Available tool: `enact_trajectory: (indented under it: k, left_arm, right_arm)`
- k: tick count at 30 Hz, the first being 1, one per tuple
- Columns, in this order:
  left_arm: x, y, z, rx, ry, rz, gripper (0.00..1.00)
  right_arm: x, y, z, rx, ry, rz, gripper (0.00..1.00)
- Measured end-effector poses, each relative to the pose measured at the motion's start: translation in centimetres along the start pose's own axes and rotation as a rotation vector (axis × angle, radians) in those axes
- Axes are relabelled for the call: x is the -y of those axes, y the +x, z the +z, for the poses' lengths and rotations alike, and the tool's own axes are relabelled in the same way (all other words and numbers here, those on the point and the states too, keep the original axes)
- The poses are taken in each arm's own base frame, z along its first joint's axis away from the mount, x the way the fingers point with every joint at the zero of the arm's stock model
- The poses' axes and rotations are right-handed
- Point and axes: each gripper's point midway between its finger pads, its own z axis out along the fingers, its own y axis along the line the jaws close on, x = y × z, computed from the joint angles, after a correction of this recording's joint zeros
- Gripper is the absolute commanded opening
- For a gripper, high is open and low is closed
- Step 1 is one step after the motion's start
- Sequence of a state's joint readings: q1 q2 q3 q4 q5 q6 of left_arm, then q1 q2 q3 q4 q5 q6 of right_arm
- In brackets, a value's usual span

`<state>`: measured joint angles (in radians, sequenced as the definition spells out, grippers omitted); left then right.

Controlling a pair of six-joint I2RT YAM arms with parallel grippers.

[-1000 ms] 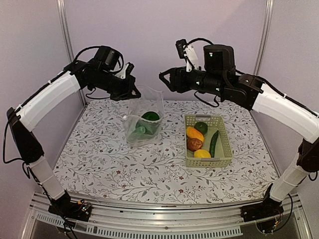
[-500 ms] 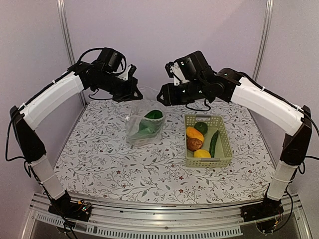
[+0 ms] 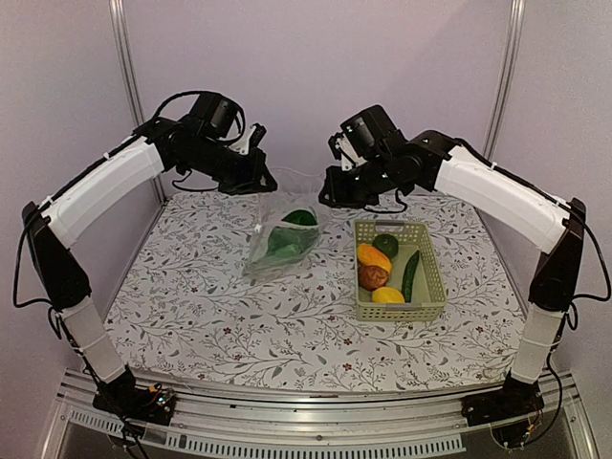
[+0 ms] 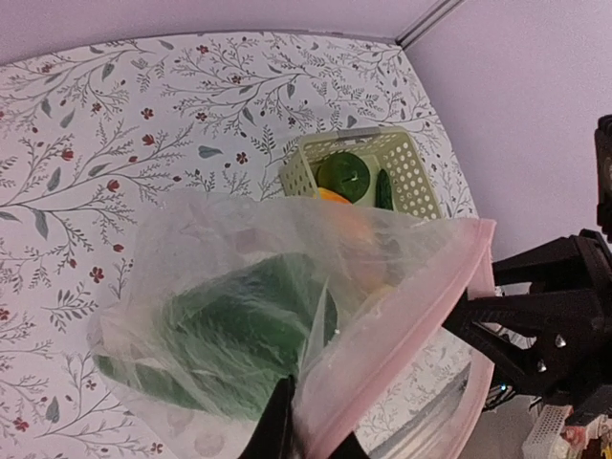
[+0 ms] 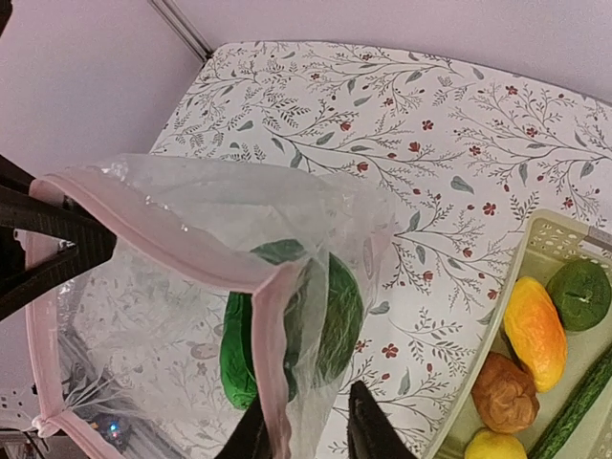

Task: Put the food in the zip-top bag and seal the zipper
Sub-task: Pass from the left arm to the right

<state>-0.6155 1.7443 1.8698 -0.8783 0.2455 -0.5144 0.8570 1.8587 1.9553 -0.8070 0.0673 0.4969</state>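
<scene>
The zip-top bag (image 3: pixel 279 239) hangs between my two grippers with leafy green food (image 3: pixel 287 239) and a dark green piece (image 3: pixel 301 217) inside. My left gripper (image 3: pixel 258 182) is pinched on the left end of the bag's mouth; in the left wrist view its jaws (image 4: pixel 311 436) clamp the pink zipper (image 4: pixel 411 316). My right gripper (image 3: pixel 330 196) is at the other end. Its fingers (image 5: pixel 308 421) stand apart, with the zipper (image 5: pixel 163 234) and thin plastic between them. The mouth gapes open. The orange-yellow oval (image 3: pixel 373 256), potato (image 3: pixel 373 276), lemon (image 3: pixel 387 295), cucumber (image 3: pixel 411 275) and green lump (image 3: pixel 385 245) lie in the basket.
The pale green basket (image 3: pixel 435 287) stands right of the bag, just below my right arm. The flowered tablecloth (image 3: pixel 191 306) covers the table. Metal posts (image 3: pixel 121 57) rise at the back corners before the plain wall.
My right gripper has swung down and left to the bag's mouth while its jaws narrowed. The bag has tilted to the right. My left gripper has shifted slightly right.
</scene>
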Motion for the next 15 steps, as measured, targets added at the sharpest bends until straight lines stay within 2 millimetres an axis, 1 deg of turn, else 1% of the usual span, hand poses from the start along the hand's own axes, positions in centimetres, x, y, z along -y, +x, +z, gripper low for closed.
enact_trajectory:
  k: [2, 3, 6, 10, 12, 13, 15]
  left_arm:
    - [0.1, -0.1, 0.2, 0.000, -0.004, 0.020, 0.11]
    - [0.1, 0.0, 0.2, -0.001, -0.007, 0.026, 0.11]
    - [0.1, 0.5, 0.2, -0.018, -0.018, 0.045, 0.16]
    - [0.4, 1.3, 0.0, -0.050, -0.043, 0.074, 0.21]
    - [1.0, 1.8, -0.2, -0.061, -0.059, 0.097, 0.25]
    - [1.4, 2.1, -0.4, -0.067, -0.064, 0.107, 0.30]
    - [2.2, 2.8, -0.7, -0.081, -0.072, 0.119, 0.33]
  right_arm:
    - [0.4, 0.1, 0.7, -0.014, 0.003, 0.025, 0.01]
    - [0.5, 0.1, 1.0, -0.019, 0.002, 0.033, 0.00]
    - [0.4, 0.2, 1.4, -0.035, -0.017, 0.051, 0.00]
    - [0.1, 0.2, 1.4, -0.048, -0.043, 0.075, 0.00]
    - [-0.1, 0.2, 1.4, -0.049, -0.052, 0.087, 0.00]
    - [-0.1, 0.2, 1.4, -0.051, -0.058, 0.092, 0.00]
    - [-0.1, 0.1, 1.4, -0.052, -0.062, 0.101, 0.00]
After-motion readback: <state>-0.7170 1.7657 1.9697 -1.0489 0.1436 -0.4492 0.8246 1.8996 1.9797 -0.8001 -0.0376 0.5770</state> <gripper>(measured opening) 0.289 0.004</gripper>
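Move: The right hand's part-open fingers already straddle the right rim of the zip-top bag's mouth, which lies at their tips, about 1 cm ahead and 1 cm below. The greens inside the bag lie some 8 cm left of this hand, 3 cm back and 16 cm down; the food basket is about 19 cm right, 5 cm back and 24 cm down. From the left hand, at the mouth's other side, that right rim is roughly 10 cm right and 2 cm back. Easing about 1 cm down and slightly forward and left, the right hand shuts its fingers fully on the right rim of the bag's mouth, then stays there pinching it. The left fingers meanwhile spread from nearly shut to about a third open, letting the rim loose between them, as the left hand draws back some 3 cm and a little right, with a small roll. ##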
